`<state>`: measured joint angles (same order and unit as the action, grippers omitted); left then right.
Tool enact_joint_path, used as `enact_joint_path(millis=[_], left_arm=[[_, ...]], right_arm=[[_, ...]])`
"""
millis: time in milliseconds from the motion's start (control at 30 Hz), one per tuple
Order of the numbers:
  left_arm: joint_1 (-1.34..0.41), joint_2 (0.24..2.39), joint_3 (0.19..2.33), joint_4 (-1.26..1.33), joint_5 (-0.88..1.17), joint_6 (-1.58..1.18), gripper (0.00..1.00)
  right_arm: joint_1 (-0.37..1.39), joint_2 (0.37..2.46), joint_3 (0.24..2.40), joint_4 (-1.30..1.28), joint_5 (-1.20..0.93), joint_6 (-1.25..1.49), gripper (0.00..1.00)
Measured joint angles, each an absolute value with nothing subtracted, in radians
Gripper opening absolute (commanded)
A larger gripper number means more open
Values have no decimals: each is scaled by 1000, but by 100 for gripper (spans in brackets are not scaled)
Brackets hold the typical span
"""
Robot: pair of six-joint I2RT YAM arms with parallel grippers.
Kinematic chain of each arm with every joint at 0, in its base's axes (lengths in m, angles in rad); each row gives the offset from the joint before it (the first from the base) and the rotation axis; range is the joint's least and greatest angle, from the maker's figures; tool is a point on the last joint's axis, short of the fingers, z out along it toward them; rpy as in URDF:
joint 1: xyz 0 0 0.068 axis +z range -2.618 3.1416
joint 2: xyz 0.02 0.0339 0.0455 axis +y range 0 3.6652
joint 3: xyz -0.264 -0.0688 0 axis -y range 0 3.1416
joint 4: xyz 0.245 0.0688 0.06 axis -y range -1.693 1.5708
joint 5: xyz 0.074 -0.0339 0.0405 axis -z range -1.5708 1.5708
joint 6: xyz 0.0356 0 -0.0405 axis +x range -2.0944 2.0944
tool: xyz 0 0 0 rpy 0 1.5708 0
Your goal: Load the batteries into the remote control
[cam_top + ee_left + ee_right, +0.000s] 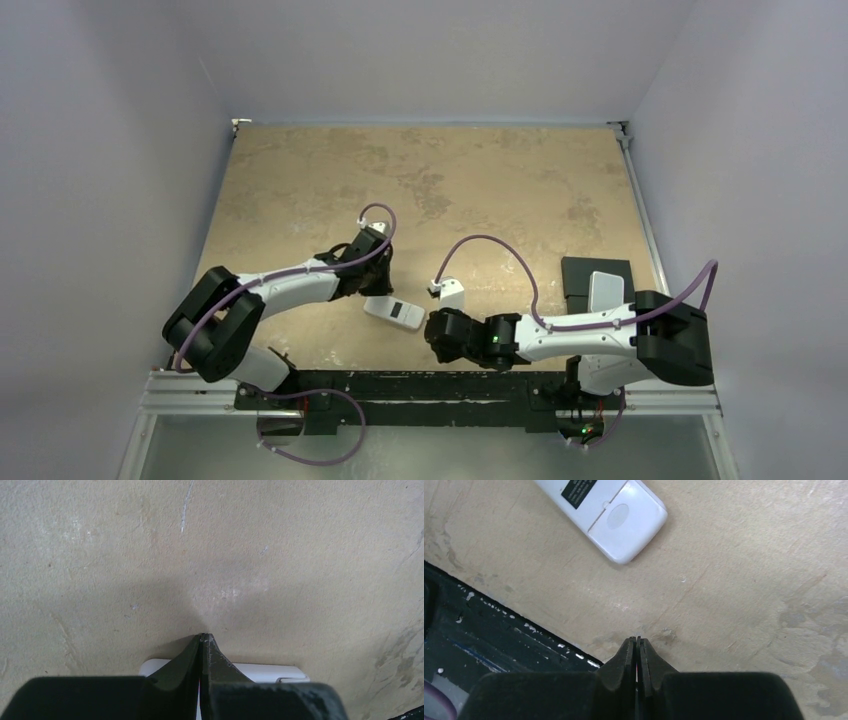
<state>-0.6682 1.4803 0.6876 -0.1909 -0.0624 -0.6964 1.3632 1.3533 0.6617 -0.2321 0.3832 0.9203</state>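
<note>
The remote control [395, 312] lies back up on the table, white with a dark label, near the front edge between the two arms. Its cover end [624, 520] shows a shut lid with an oval dent. My left gripper [381, 292] is shut directly over the remote's left end; its tips [204, 636] reach past the remote's white edge [265, 672]. My right gripper [431, 333] is shut with nothing in it, just right of the remote and apart from it; its tips [638, 639] hang over bare table. The batteries are out of view.
A pale grey block [607, 290] rests on a black pad [580, 272] at the right, beside the right arm. The black front rail [484, 640] runs close in front of the right gripper. The table [420, 190] stretches away bare behind the arms.
</note>
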Motion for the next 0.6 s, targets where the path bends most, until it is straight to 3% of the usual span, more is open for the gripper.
enact_joint_path(millis=[167,300,600], left_arm=[[-668,1459,672,-202,-70,-696,0],[-668,1446,665,-214,-76,-696,0],[-668,1412,641,-234,-82,-696,0]], right_arm=[[1363,1353,670,-264,413,942,17],[1363,1348,689,-295,442,958,30],[1363,1349,767,-352,513,986,48]])
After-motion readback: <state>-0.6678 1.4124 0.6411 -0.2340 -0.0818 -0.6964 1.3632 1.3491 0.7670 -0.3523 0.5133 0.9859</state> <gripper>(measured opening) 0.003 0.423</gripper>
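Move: The remote control lies flat and askew at my left fingertips, which are at its far long side near its left end. Its middle is about 4 cm back and 3 cm right of my left hand, and its battery cover about 5 cm back and 7 cm right. From my right hand the remote's middle is some 10 cm ahead, 8 cm left and 4 cm lower; the cover is about 9 cm ahead and 4 cm left. Nothing loose lies close by. I keep my shut left fingers on the far side of the remote, near its left end, and drag that end about 2 cm back and to my left, staying low at one height. Meanwhile my right hand eases slightly right, then goes up and forward some 3.5 cm on the remote's right, opening its fingers to a bit under half and touching nothing. ##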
